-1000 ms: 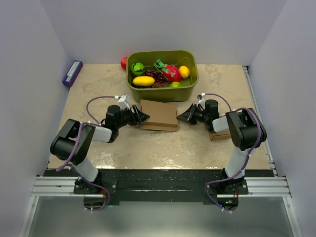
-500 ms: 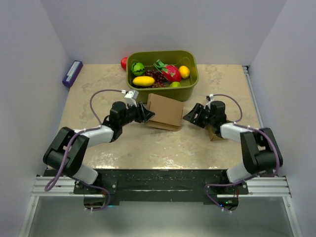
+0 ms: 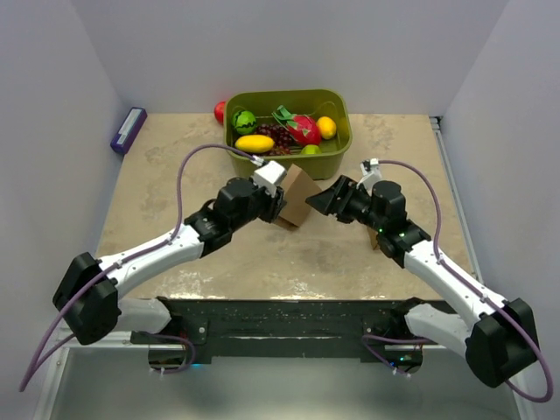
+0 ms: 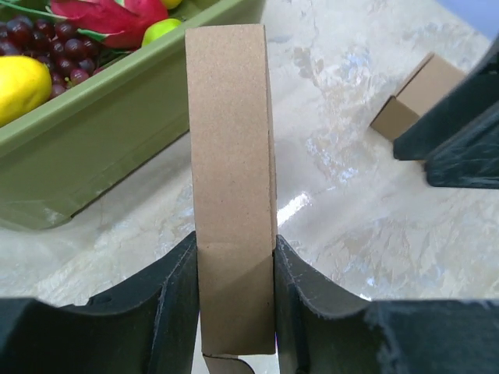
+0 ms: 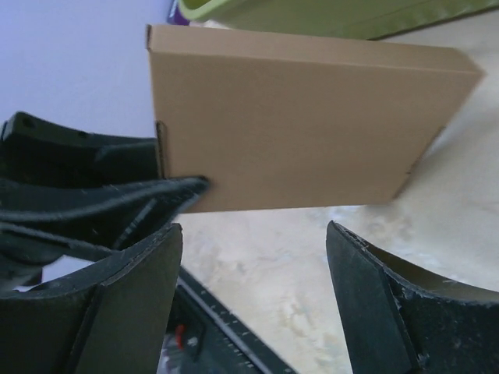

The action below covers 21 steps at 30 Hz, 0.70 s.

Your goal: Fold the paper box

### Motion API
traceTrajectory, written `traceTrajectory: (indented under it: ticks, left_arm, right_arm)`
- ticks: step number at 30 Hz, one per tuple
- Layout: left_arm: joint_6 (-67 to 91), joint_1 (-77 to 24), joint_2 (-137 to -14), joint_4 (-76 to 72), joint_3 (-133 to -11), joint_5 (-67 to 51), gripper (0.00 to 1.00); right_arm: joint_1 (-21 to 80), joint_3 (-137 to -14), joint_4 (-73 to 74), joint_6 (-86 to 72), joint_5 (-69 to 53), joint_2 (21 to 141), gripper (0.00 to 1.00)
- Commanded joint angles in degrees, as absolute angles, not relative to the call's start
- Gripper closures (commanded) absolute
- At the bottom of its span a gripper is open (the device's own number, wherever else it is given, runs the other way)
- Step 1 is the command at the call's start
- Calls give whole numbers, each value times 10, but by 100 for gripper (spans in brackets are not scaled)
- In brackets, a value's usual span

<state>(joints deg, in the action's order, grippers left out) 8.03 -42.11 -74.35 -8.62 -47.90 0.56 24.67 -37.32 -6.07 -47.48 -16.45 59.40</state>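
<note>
The paper box (image 3: 299, 194) is a flat brown cardboard piece held up on edge in front of the green bin. My left gripper (image 3: 278, 199) is shut on its left end; in the left wrist view the narrow edge of the paper box (image 4: 230, 140) rises between the two fingers of the left gripper (image 4: 234, 249). My right gripper (image 3: 325, 199) stands open just right of the box, not touching it. In the right wrist view the paper box (image 5: 304, 125) shows its broad face above the right gripper (image 5: 253, 234), which has nothing between its fingers.
A green bin (image 3: 289, 162) full of toy fruit stands right behind the box. A small cardboard cube (image 4: 413, 105) sits on the table to the right, half hidden under my right arm (image 3: 378, 238). A purple object (image 3: 129, 129) lies at the back left.
The left arm has risen and moved right and tipped the box from lying flat to standing on edge, closing on it. The right gripper has opened and its arm has stretched out.
</note>
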Motion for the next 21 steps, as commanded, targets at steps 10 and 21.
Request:
traceTrajectory:
  ticks: [10,21]
  left_arm:
    - [-66,-594,-773,122,-577,255,73]
    - [-111,-680,-816,139,-595,346,68]
  right_arm:
    - [316,-396,-142,-628,-155,625,20]
    - [318,-367,-136,-637,-121,657,20]
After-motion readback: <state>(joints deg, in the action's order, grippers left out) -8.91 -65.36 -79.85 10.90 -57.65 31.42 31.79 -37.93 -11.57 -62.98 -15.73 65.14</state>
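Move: The left hand holds the paper box by its near end. The box's middle is about 5 cm ahead and 5 cm to the right of that hand. From the open right hand it is roughly 4 cm ahead and 6 cm to the left, about level. The fruit bin sits some 26 cm ahead of the right hand and 8 cm left, 15 cm lower; the small carton is about 17 cm right of that hand, 2 cm ahead and 17 cm below. Keeping its pinch on the paper box's near end, the left hand draws the box back about 6 cm and a little to the right, rolling it some 30 degrees, left side up. The right hand, still wide open, slides about 5 cm left to bring its fingers close in on the box, rising slightly and then sinking back; whether they touch can't be seen. ##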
